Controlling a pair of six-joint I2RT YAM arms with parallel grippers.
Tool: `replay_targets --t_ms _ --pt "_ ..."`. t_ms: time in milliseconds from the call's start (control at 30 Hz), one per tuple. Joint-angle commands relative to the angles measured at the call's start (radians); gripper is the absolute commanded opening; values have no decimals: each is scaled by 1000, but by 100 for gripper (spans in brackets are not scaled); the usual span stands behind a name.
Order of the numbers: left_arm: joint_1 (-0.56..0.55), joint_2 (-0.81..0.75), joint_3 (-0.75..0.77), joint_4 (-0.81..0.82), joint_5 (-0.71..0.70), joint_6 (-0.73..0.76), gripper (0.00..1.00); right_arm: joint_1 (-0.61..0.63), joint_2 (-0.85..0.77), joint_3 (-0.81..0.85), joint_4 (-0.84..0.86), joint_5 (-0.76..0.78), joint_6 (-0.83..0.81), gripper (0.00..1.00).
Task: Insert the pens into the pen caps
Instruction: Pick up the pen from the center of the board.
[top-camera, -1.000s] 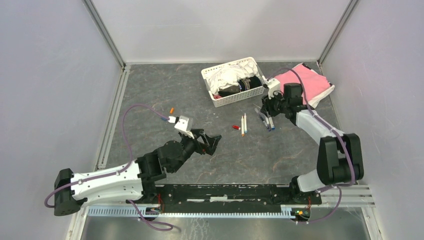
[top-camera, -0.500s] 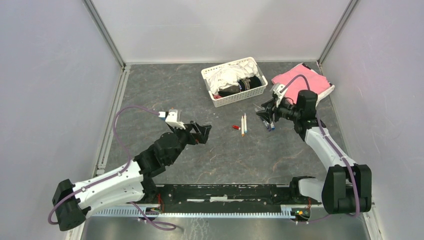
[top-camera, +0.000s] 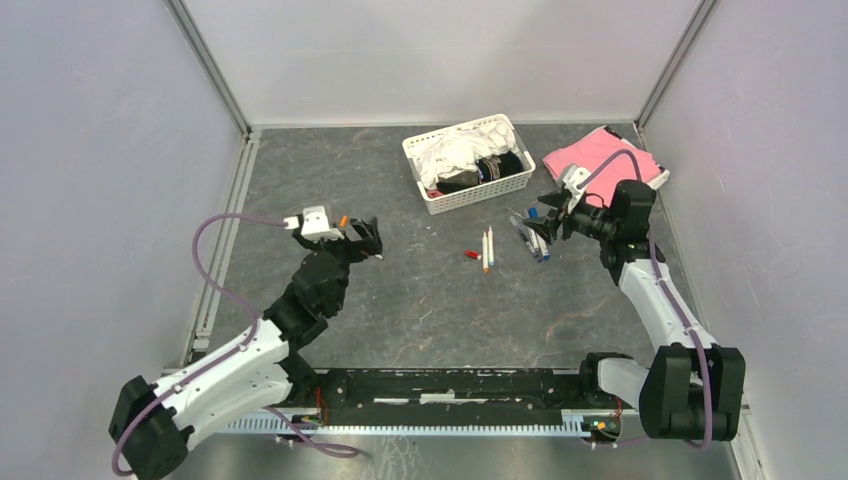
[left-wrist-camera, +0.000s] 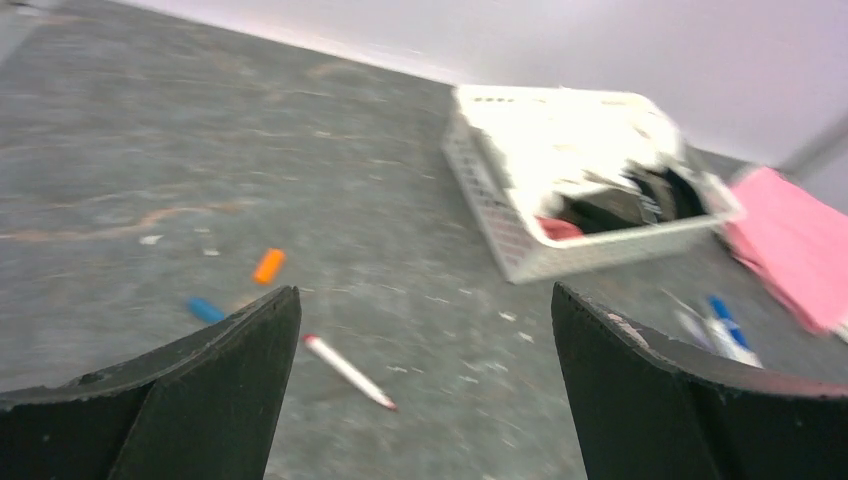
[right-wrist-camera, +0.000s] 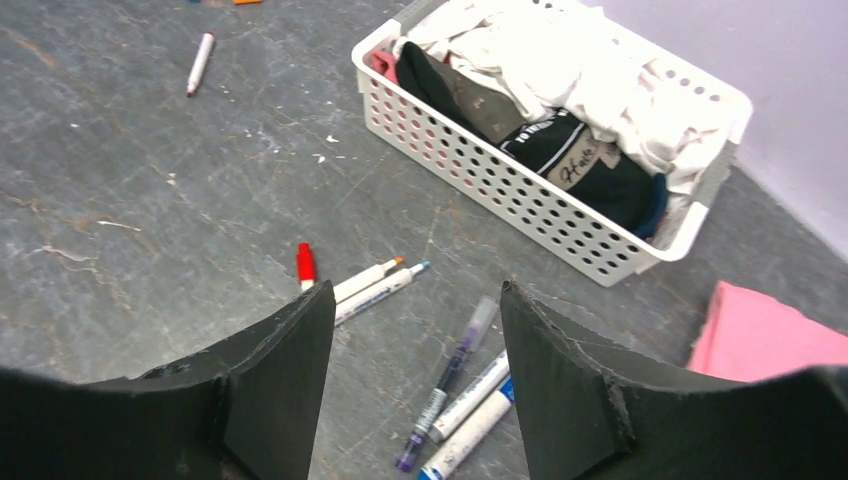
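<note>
In the right wrist view two white pens, one orange-tipped and one blue-tipped, lie side by side next to a red cap. A dark purple pen and two white pens with blue ends lie below my open, empty right gripper. My left gripper is open and empty above a white pen with red ends. An orange cap and a blue cap lie just left of it.
A white perforated basket of cloths and dark items stands at the back centre. It also shows in the right wrist view. A pink cloth lies at the back right. Grey walls enclose the table on three sides.
My left arm swung left and back, from the table's middle to the orange cap. My right gripper rose higher above the group of pens. Both stayed open.
</note>
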Motion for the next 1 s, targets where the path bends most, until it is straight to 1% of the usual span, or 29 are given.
replay_targets --t_ms 0,100,167,200,267,367,400,467,533,567,600,667,833,867,967 --pt "173 37 -100 226 -87 135 100 -29 -24 5 -4 4 -79 69" --pt "329 111 -118 259 -10 129 100 -43 -16 10 -16 -12 -94 69" --pt "396 191 -113 274 5 154 100 -50 -14 14 -31 -18 -108 70" --pt "417 234 -110 288 -11 167 100 -54 -14 15 -34 -20 -111 70" --pt "448 316 -107 323 -14 178 100 -62 -13 16 -37 -24 -112 70" --pt "472 388 -115 436 33 194 100 -73 -9 19 -45 -31 -114 70" --pt "477 407 -121 496 54 214 100 -78 -8 19 -45 -37 -114 70" --pt "486 468 -127 608 86 305 100 -85 -6 18 -45 -48 -114 70" --pt "506 544 -105 649 100 348 100 -92 -7 18 -45 -52 -114 70" --pt "521 564 -85 632 98 345 100 -94 -7 18 -45 -54 -114 70" --pt "541 564 -71 609 136 349 100 -99 -6 18 -45 -57 -114 70" --pt "573 584 -74 667 218 354 100 -106 -6 16 -44 -64 -114 70" --pt "698 631 -35 660 389 338 100 -124 -7 15 -42 -73 -113 70" --pt "722 631 -22 623 442 325 100 -130 -7 15 -41 -74 -111 70" --pt "742 608 13 468 449 307 100 -147 -9 15 -39 -85 -108 70"
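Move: From the left hand the blue cap lies about 11 cm ahead, 12 cm to its left and 19 cm below; the orange cap is some 16 cm ahead and 8 cm left, the loose white pen about 7 cm ahead and 3 cm left. From the right hand the blue-tipped pen lies about 4 cm ahead, 7 cm left and 16 cm below, and the red cap 2 cm ahead and 11 cm left. The empty left hand swings over to its left by some 17 cm while sinking and reaching forward about 11 cm each, down towards the blue cap and on to its left side, fingers wide open, the wrist turning some 20 degrees counter-clockwise with its left side rising. The right hand, also empty and open, eases about 4 cm to its right above the pens already laid down, away from the blue-tipped pen, touching nothing. ##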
